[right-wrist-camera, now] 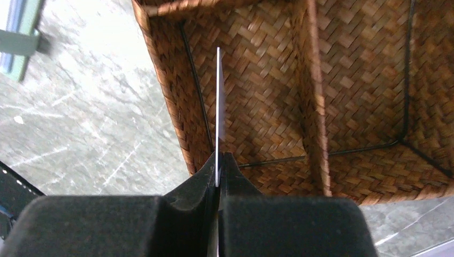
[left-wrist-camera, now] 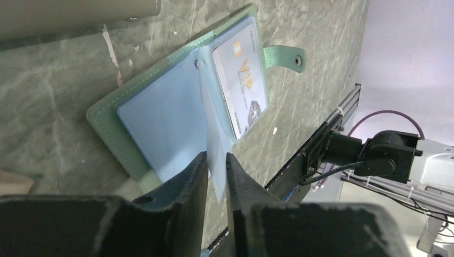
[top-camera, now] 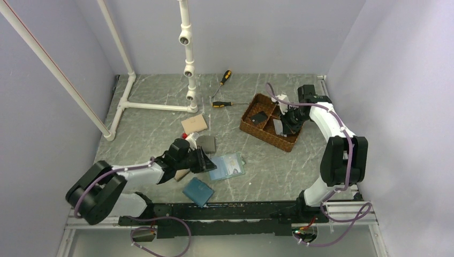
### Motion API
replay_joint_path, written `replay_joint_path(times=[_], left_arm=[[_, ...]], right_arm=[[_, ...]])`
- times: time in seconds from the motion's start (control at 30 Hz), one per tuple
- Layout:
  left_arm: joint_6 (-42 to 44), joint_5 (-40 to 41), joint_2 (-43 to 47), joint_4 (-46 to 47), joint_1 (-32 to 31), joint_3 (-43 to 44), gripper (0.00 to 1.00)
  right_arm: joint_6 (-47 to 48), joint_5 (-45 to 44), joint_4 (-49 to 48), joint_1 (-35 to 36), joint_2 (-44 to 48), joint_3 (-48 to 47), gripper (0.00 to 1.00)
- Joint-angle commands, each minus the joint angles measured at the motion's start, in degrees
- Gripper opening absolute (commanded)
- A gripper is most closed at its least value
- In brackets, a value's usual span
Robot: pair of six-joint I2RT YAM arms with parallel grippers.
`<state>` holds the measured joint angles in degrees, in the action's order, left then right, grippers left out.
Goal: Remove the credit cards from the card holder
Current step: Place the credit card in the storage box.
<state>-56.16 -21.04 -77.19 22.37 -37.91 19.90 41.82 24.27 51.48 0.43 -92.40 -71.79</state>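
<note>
The sage-green card holder [top-camera: 229, 166] lies open on the table, pale blue pockets up [left-wrist-camera: 155, 112]. A whitish card marked VIP [left-wrist-camera: 241, 85] sits in its right pocket. My left gripper [top-camera: 205, 160] is at the holder's left edge, opening slightly around a thin pale blue pocket leaf [left-wrist-camera: 214, 134] that stands up between my fingertips [left-wrist-camera: 216, 156]. My right gripper [top-camera: 285, 124] is shut on a pale card [right-wrist-camera: 218, 96], seen edge-on, held over a compartment of the woven basket [right-wrist-camera: 171, 91]. A black card [top-camera: 259, 118] lies in the basket's left compartment.
A tan wallet [top-camera: 194, 124] and a grey-brown wallet [top-camera: 207, 143] lie behind my left gripper. A dark blue wallet [top-camera: 198, 191] lies near the front edge. Two screwdrivers [top-camera: 225, 78] [top-camera: 222, 104] and a white pipe frame [top-camera: 155, 106] stand at the back.
</note>
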Motion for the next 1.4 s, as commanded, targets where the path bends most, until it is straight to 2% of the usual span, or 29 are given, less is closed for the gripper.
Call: replay_joint_path(times=[0.0,0.13,0.3,0.4,0.5,0.57,0.63,0.83,0.93,1.0,1.17,1.37], left_arm=[[4.1,4.3,6.9,-11.4,-0.1,2.3,0.27],[5.0,5.7,10.5,-15.6,-0.1,3.0,0.29],[5.9,7.8,13.8,-19.6,-0.1,3.4,0.31],[6.2,8.9,16.6,-21.6,-0.1,3.5,0.33],[5.8,9.2,19.6,-22.2,-0.1,2.8,0.42],[5.5,9.4,21.3,-22.3,-0.1,2.4,0.53],[5.3,9.4,22.7,-21.9,-0.1,1.8,0.61],[4.5,9.6,27.7,-19.1,-0.1,-0.3,0.83],[3.5,10.6,31.3,-18.3,0.0,-1.5,0.97],[2.6,11.1,33.5,-17.0,0.1,-2.8,0.99],[-0.3,10.4,36.3,-13.3,0.0,-5.7,0.99],[-0.4,9.1,35.5,-15.0,0.1,-4.1,1.00]], right_arm=[[3.1,-3.9,2.7,0.8,-1.2,1.0,0.02],[2.4,-6.0,2.1,1.1,-1.9,1.4,0.07],[-1.1,-9.7,-1.8,1.0,-1.1,1.8,0.22],[-3.1,-12.5,-4.0,1.0,-0.3,2.0,0.25],[-5.4,-14.5,-6.7,0.7,1.3,2.4,0.25],[-6.0,-13.9,-7.8,0.5,2.7,2.8,0.25],[-6.2,-12.2,-8.5,0.5,4.0,3.0,0.26],[-5.4,3.3,-7.7,0.3,10.0,4.6,0.25],[-5.1,9.5,-8.5,0.3,14.7,7.2,0.26],[-4.8,12.6,-10.0,0.2,18.4,10.0,0.27],[-3.0,18.8,-13.0,-0.1,28.5,17.9,0.40],[-0.2,24.7,-10.5,-1.3,31.5,19.6,0.48]])
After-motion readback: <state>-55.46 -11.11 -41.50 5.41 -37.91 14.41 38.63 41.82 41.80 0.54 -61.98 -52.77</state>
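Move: The right hand holds the credit card edge-on inside the basket; the middle of the near-right compartment lies about 4 cm to the left and 7 cm below. The far-right compartment is roughly 5 cm farther out, the black card 5 cm ahead and 12 cm left. From the left hand, whose slightly parted fingers straddle the blue flap, the open card holder lies about 5 cm right and 4 cm below, the grey holder 9 cm ahead and 3 cm left. Down about 2.5 cm goes the right hand, parting its fingers to let go of the card while easing some 3 cm right; then it rises and swings left and back out over the near wall, opening farther and tilting its fingers up. The left hand draws left, then climbs about 7 cm off the card holder, opening wide and leaving the flap. ##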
